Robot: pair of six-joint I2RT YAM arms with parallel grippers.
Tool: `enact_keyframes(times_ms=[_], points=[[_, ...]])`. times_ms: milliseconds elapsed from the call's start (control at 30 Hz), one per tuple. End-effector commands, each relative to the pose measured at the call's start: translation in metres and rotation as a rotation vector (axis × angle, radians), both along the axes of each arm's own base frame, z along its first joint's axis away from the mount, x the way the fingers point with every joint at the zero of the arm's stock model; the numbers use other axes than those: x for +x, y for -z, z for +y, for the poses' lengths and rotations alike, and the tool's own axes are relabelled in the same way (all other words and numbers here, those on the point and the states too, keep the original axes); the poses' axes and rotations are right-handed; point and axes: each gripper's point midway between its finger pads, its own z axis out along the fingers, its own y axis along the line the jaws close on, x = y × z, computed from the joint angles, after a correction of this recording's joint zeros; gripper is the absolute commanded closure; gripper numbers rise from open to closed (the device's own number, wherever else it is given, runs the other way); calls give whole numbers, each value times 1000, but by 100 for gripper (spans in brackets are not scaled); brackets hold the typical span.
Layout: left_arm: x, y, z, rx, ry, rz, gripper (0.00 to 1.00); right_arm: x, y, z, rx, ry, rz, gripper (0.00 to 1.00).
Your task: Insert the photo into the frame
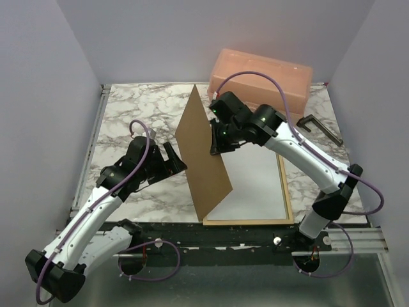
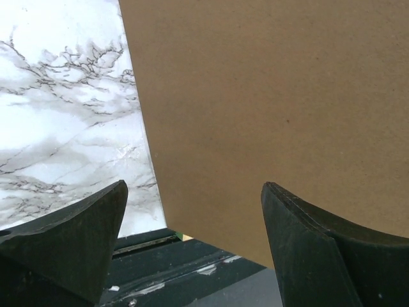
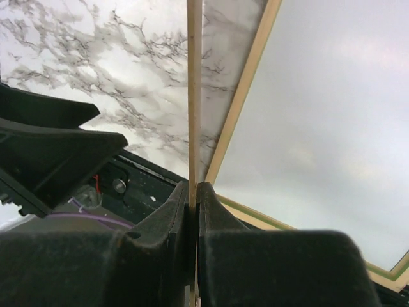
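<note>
The frame lies flat on the marble table with its pale wood back up. Inside it lies the photo, plain white reverse showing. A brown hardboard backing panel stands on edge along the frame's left side, leaning slightly. My right gripper is shut on the panel's top right edge; in the right wrist view its jaws pinch the thin panel edge, with the frame rail and photo beyond. My left gripper is open just left of the panel, its fingers wide apart and empty.
A peach plastic box stands at the back right, behind the right arm. A black handle-like object lies at the right edge. The black rail at the table's near edge runs below the panel's lower corner.
</note>
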Motion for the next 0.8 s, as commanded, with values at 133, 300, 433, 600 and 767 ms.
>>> enact_keyframes(times_ms=[133, 300, 433, 600, 767], points=[[-11, -25, 12, -5, -16, -64, 12, -13, -6, 28, -222, 29, -113, 99], [-16, -42, 11, -42, -7, -100, 12, -23, 6, 43, -270, 12, -131, 99], [-19, -52, 10, -82, -10, -121, 9, -29, 12, 51, -285, -5, -137, 98], [-22, -64, 9, -121, -15, -150, 8, -28, 4, 53, -277, 5, -174, 97], [-24, -68, 10, -127, -15, -154, 8, -24, -10, 48, -258, 27, -214, 98]])
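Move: The right hand already pinches the raised right edge of the brown board, whose middle lies about 4 cm left of it, 1 cm back and 13 cm lower. From this hand the frame's middle is some 12 cm right, 1 cm ahead and 25 cm down; the pink case stands about 30 cm ahead, 22 cm right and 17 cm lower. The open left hand has the board's middle some 7 cm to its right, 2 cm ahead and 5 cm below. Right hand, still pinching, carries the board's raised edge some 6 cm left, while the open left hand rises 5. ##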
